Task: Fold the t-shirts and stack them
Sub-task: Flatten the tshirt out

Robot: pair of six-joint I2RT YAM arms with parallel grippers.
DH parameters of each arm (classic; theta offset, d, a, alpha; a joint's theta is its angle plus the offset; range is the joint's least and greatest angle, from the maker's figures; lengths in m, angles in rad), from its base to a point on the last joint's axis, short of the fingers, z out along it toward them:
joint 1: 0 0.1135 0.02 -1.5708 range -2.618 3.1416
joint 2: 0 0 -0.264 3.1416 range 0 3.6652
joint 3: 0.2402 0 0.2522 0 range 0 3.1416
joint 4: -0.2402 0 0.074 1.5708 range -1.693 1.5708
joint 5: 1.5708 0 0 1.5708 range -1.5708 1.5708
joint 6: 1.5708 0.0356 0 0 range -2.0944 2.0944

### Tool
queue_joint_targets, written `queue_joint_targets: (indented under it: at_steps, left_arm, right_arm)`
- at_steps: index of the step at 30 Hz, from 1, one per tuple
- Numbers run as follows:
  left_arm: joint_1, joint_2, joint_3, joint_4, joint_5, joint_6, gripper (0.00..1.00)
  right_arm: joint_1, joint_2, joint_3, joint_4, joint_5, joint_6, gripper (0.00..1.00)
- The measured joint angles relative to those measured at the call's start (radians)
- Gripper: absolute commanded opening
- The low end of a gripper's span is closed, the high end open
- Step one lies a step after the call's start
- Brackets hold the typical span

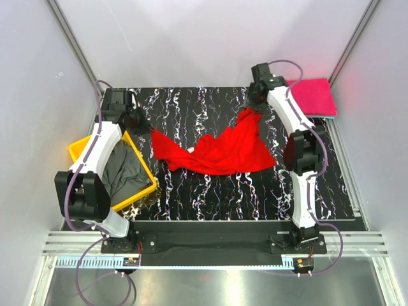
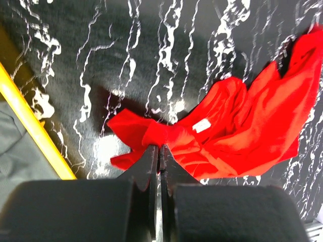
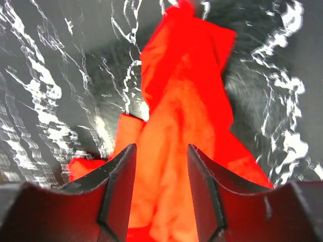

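Observation:
A bright red t-shirt (image 1: 220, 152) lies crumpled across the middle of the black marbled table, with its small white neck label (image 2: 202, 126) showing. My left gripper (image 2: 160, 147) is shut on the shirt's left corner, near the tray (image 1: 145, 124). My right gripper (image 3: 161, 148) is open at the shirt's far right end (image 1: 255, 105). Red cloth (image 3: 181, 101) runs between and below its parted fingers without being pinched. A dark grey t-shirt (image 1: 124, 169) lies in the yellow tray. A magenta-pink t-shirt (image 1: 312, 95) lies folded flat at the back right.
The yellow plastic tray (image 1: 80, 148) stands at the table's left edge, beside my left arm; its rim (image 2: 30, 126) shows in the left wrist view. White walls close in the back and both sides. A metal rail runs along the near edge.

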Motion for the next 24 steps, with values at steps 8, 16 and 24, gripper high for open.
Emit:
queue_joint_targets:
  at_steps: [8, 16, 24]
  left_arm:
    - [0.000, -0.031, -0.032, 0.041, 0.006, 0.011, 0.00]
    - [0.000, -0.063, -0.094, 0.048, 0.014, 0.027, 0.00]
    - [0.000, -0.088, -0.103, 0.053, 0.037, 0.028, 0.00]
  right_arm:
    - [-0.227, -0.354, -0.455, 0.014, -0.023, 0.258, 0.50]
    - [-0.200, -0.561, -0.925, 0.009, -0.013, 0.429, 0.49]
    - [-0.201, -0.562, -1.076, 0.124, -0.038, 0.544, 0.47]
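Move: Behind and to the right of the right hand lies its aim, the t-shirt's near right corner: about 24 cm back, 11 cm right and 14 cm below. The shirt's far tip is some 5 cm ahead of that hand and 11 cm down, and the pink stack about 7 cm ahead, 24 cm right and 12 cm below. From the left hand the near right corner is some 14 cm back, 44 cm right and 18 cm down. Swinging off the shirt's far tip, the right hand goes right first, then mainly back and lastly down towards the near right corner, ending about 21 cm back, 10 cm right and 9 cm lower. It turns clockwise some 40 degrees and tips its already half-open fingers steeper, stopping just above the corner. The left hand keeps its pinch on the shirt's left end, easing back a little. ##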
